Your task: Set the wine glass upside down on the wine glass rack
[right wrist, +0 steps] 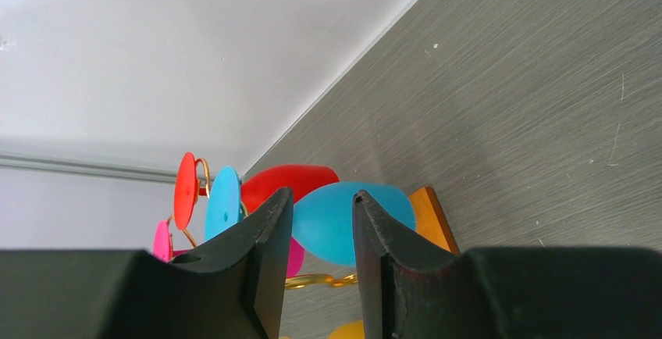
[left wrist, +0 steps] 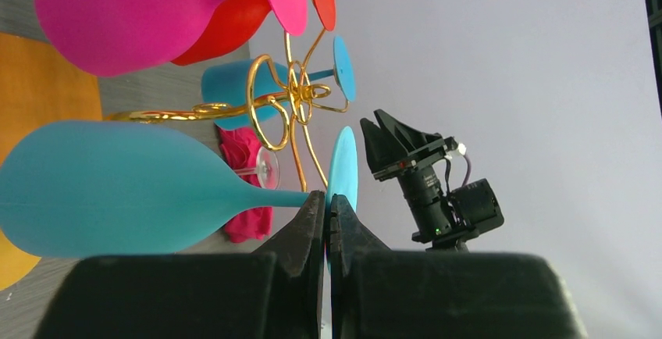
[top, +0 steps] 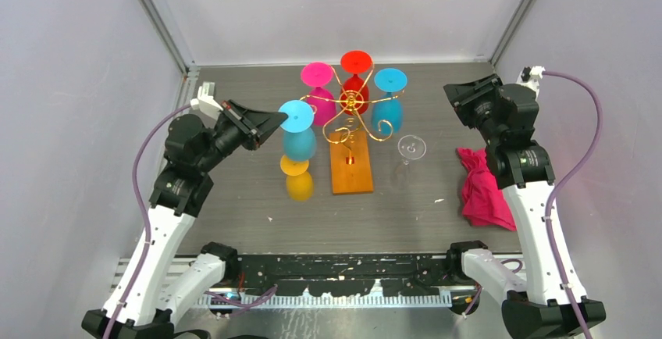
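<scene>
A teal wine glass (top: 298, 142) hangs upside down just left of the wine glass rack (top: 354, 105), a gold wire stand on an orange wooden base (top: 350, 169). My left gripper (top: 272, 124) is shut on the rim of its round foot (left wrist: 342, 169); its bowl (left wrist: 117, 190) fills the left of the left wrist view, with the left gripper (left wrist: 328, 202) at the foot's edge. My right gripper (top: 454, 97) hovers open and empty at the right of the rack, and in its wrist view the right gripper (right wrist: 322, 202) frames the rack's glasses from a distance.
Pink (top: 319, 93), red (top: 355, 81) and blue (top: 389, 101) glasses hang upside down on the rack. An orange glass (top: 297, 181) stands inverted on the table left of the base. A clear glass (top: 411, 150) stands right of it. A crumpled pink cloth (top: 480, 189) lies by the right arm.
</scene>
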Motion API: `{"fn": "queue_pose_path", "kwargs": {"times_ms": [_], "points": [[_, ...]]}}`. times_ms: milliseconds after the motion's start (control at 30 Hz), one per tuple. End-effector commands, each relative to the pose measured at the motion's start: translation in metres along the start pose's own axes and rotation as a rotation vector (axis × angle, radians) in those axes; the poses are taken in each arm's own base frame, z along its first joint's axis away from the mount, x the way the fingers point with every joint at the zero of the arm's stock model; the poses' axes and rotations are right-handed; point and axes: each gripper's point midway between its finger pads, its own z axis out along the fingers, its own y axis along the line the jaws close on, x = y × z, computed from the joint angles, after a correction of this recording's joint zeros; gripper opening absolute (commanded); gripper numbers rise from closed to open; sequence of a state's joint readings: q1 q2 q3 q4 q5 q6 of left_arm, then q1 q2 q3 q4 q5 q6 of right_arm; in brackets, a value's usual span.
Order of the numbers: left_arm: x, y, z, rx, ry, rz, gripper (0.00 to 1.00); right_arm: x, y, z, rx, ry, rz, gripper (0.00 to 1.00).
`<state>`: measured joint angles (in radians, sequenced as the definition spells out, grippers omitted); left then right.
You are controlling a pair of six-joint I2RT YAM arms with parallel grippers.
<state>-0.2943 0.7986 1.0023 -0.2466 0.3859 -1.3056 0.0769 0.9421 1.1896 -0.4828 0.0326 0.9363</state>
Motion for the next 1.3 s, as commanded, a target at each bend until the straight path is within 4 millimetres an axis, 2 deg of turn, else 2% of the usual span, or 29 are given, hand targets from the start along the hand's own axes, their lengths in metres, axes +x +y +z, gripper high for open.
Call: {"fn": "queue_pose_path", "kwargs": {"times_ms": [0,533,933,1267], "points": [[0.003,-0.034,0.002,0.116,0.018,0.046,0.01,-0.018,0.017,-0.004,-0.045,-0.056,-0.013,0.40],[0.017,-0.039,0.038,0.138,0.084,0.049,0.01,-0.025,0.015,-0.001,-0.040,-0.073,-0.011,0.40],[0.009,-0.043,0.060,0.159,0.068,0.045,0.01,-0.033,0.017,0.000,-0.037,-0.085,-0.016,0.40],[0.004,-0.037,0.072,0.144,0.045,0.045,0.01,-0.036,0.018,0.004,-0.041,-0.083,-0.018,0.40]]}}
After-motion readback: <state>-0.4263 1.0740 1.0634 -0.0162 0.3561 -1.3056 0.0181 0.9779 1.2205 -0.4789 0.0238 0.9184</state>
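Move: The left hand already holds the light-blue glass upside down by its foot. The rack's left hook lies about 4 cm to this hand's right, 3 cm ahead and 3 cm lower. The hanging pink glass is some 10 cm ahead, 6 cm right and 8 cm lower; the rack's hub 13 cm right and 4 cm ahead, slightly lower; the yellow glass roughly 2 cm back, 2 cm right and 22 cm below. From the right hand the hook is about 30 cm left, 4 cm back, slightly lower. Still pinching the foot, the left fingers carry the light-blue glass over the left hook to its hub side: about 5 cm right with a dip of 1 cm, then mostly forward, nearly 5 cm overall. The wrist swings some 5 degrees clockwise. The empty right hand eases 2 cm to its right. ##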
